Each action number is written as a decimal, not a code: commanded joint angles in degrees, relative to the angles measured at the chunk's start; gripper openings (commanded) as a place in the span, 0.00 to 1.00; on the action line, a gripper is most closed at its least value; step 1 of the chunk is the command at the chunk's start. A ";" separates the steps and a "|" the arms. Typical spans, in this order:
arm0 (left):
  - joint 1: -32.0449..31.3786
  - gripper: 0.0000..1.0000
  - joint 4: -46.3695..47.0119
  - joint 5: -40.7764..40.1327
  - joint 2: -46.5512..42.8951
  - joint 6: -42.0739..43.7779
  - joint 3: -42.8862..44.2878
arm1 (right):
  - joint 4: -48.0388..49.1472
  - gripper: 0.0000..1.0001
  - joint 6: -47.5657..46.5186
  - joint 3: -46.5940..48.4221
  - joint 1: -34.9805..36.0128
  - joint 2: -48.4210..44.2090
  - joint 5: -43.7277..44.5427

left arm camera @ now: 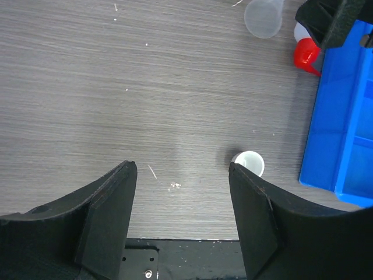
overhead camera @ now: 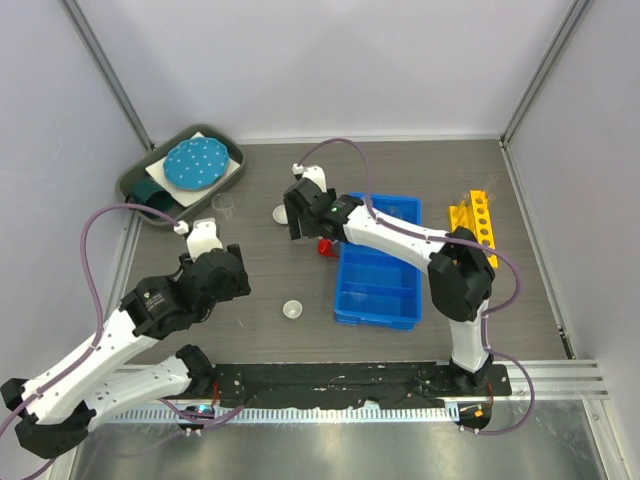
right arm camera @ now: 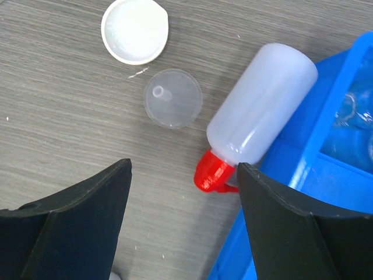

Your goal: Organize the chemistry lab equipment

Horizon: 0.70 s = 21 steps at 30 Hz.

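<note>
A translucent red-capped bottle (right arm camera: 262, 102) lies on its side against the blue divided bin (right arm camera: 326, 186), which holds clear glassware (right arm camera: 355, 111). My right gripper (right arm camera: 183, 166) hovers open just above the bottle's red cap (right arm camera: 214, 171), gripping nothing. Beyond it lie a clear funnel (right arm camera: 173, 98) and a white dish (right arm camera: 135, 30). My left gripper (left arm camera: 182, 168) hangs open and empty over bare table, a small white dish (left arm camera: 249, 163) just outside its right finger. In the top view a clear beaker (overhead camera: 224, 205) stands left of centre and the yellow holed rack (overhead camera: 475, 225) sits right of the bin (overhead camera: 380, 290).
A dark green tray (overhead camera: 135, 185) with a teal dotted disc sits in the far left corner. White enclosure walls close three sides. A black base strip (overhead camera: 350, 380) runs along the near edge.
</note>
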 commanded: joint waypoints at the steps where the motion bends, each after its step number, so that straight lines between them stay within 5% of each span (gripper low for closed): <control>1: 0.27 0.69 0.01 -3.25 -2.34 -2.32 -1.48 | 2.57 0.78 -1.58 6.44 -0.60 4.10 -0.66; 12: 0.27 0.71 -0.78 -5.80 -4.37 -1.70 -2.28 | 1.69 0.72 -3.00 14.89 -1.92 12.72 -0.04; 21: 0.53 0.72 0.28 -5.98 -3.57 -0.47 -2.63 | 1.43 0.41 -2.91 17.17 -3.15 15.62 -0.74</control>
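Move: From the right hand the upturned funnel, standing mouth down, lies about 8 cm ahead, 3 cm left and 6 cm below. The white dish is some 5 cm to the left of the funnel and 4 cm beyond it; the bottle lies about 8 cm right of the funnel, and the blue bin's middle 16 cm right of it and 7 cm nearer. From the left hand the funnel is some 26 cm ahead, 14 cm right, 14 cm below. The right hand reaches about 5 cm forward, down and slightly left, then half closes its fingers around the funnel's stem. ##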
